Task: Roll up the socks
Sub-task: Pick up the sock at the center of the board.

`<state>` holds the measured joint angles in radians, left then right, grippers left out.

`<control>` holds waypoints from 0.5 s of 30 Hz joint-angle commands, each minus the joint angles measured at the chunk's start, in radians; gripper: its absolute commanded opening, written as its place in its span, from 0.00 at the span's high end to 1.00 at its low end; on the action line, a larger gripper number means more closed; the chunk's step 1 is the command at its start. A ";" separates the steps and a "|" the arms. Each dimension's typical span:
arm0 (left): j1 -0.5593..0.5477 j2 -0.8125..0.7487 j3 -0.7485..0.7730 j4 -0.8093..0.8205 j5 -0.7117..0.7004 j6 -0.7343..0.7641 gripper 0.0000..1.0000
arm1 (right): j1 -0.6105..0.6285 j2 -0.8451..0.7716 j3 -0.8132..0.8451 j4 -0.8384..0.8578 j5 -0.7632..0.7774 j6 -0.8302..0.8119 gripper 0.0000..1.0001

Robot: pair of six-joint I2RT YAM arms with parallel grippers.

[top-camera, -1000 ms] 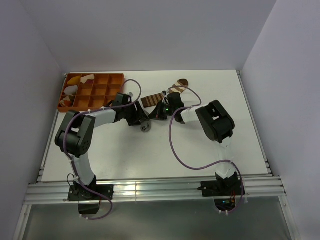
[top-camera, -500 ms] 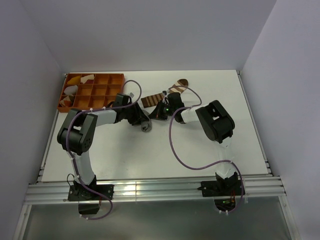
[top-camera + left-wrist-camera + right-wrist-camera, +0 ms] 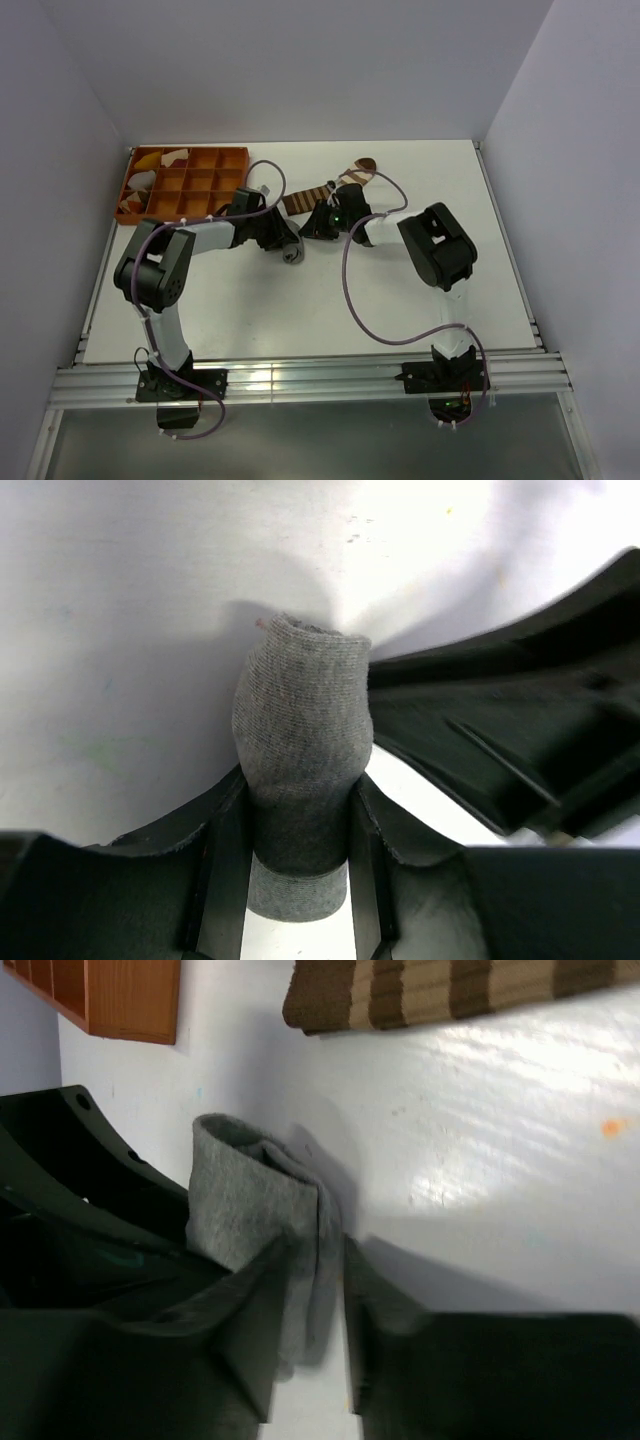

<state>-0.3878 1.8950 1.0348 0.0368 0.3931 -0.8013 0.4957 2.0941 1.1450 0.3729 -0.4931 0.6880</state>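
The grey sock [image 3: 300, 730] is bunched into a short upright roll on the white table, small in the top view [image 3: 293, 253]. My left gripper [image 3: 298, 840] is shut on it, both fingers pressed against the roll's sides. My right gripper [image 3: 318, 1290] reaches in from the opposite side and is open, its jaws straddling a fold of the grey sock [image 3: 250, 1200] with a slim gap at one finger. The brown sock [image 3: 440, 990] with pale stripes lies flat beyond them, running diagonally [image 3: 330, 190] toward the back of the table.
An orange compartment tray [image 3: 200, 160] with yellow and white cloth pieces sits at the back left; its corner [image 3: 120, 995] shows in the right wrist view. The right gripper's black body [image 3: 520, 710] crowds the sock closely. Purple cables loop over the table's middle.
The right gripper's jaws have parted from shut. The left gripper has narrowed onto the grey sock and shifted slightly toward the right arm.
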 commanded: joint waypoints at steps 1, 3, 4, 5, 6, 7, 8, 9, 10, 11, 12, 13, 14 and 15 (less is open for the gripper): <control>-0.013 -0.068 -0.024 -0.089 -0.157 0.074 1.00 | 0.021 -0.129 -0.024 -0.090 0.048 -0.053 0.60; -0.013 -0.105 -0.019 -0.109 -0.213 0.092 1.00 | 0.020 -0.199 -0.030 -0.149 0.071 -0.080 0.49; -0.013 -0.143 -0.019 -0.117 -0.233 0.108 1.00 | 0.018 -0.227 -0.033 -0.170 0.105 -0.091 0.46; -0.013 -0.161 -0.016 -0.121 -0.249 0.117 1.00 | 0.017 -0.283 -0.034 -0.195 0.120 -0.114 0.44; -0.013 -0.180 -0.006 -0.129 -0.264 0.125 1.00 | 0.014 -0.314 -0.036 -0.247 0.139 -0.128 0.43; -0.013 -0.213 0.001 -0.152 -0.295 0.137 1.00 | 0.012 -0.344 -0.036 -0.276 0.157 -0.139 0.43; -0.013 -0.230 0.017 -0.162 -0.309 0.143 1.00 | 0.011 -0.402 -0.037 -0.339 0.203 -0.159 0.43; -0.013 -0.246 0.028 -0.181 -0.328 0.157 1.00 | 0.007 -0.431 -0.039 -0.365 0.221 -0.166 0.41; -0.008 -0.272 0.040 -0.210 -0.347 0.163 1.00 | 0.003 -0.460 -0.045 -0.385 0.232 -0.174 0.41; -0.002 -0.281 0.063 -0.225 -0.346 0.169 1.00 | 0.000 -0.521 -0.065 -0.408 0.241 -0.191 0.41; 0.006 -0.292 0.076 -0.235 -0.349 0.177 1.00 | -0.002 -0.552 -0.079 -0.414 0.243 -0.199 0.41; 0.026 -0.309 0.086 -0.261 -0.355 0.180 1.00 | -0.006 -0.609 -0.093 -0.416 0.243 -0.206 0.41; 0.036 -0.318 0.112 -0.271 -0.361 0.183 1.00 | -0.006 -0.635 -0.117 -0.428 0.246 -0.223 0.41; 0.049 -0.324 0.125 -0.281 -0.370 0.186 1.00 | -0.008 -0.660 -0.129 -0.433 0.257 -0.234 0.41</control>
<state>-0.3752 1.6306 1.0843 -0.2028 0.0868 -0.6594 0.4965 1.5116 1.0599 0.0162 -0.2939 0.5213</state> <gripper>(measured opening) 0.403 0.590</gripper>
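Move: The left hand already grips the rolled grey sock, with the roll's middle only a centimetre or two to its right and slightly back. From this hand the middle of the compartment box lies about 15 cm ahead and 24 cm left, and the striped sock's middle about 14 cm ahead and 11 cm right, a few centimetres lower. From the right hand, the grey sock is roughly 5 cm left and 4 cm back, the striped sock 11 cm ahead and 4 cm right. Up and to the left, the left arm lifts the rolled grey sock about 8 cm off the board and carries it some 6 cm towards the box, still pinched, turning its fingers to point more forward by about 20 degrees. The right hand, its fingers opening wider, backs off mostly upward and fast, also to the right and a little back, clearing the grey sock. ##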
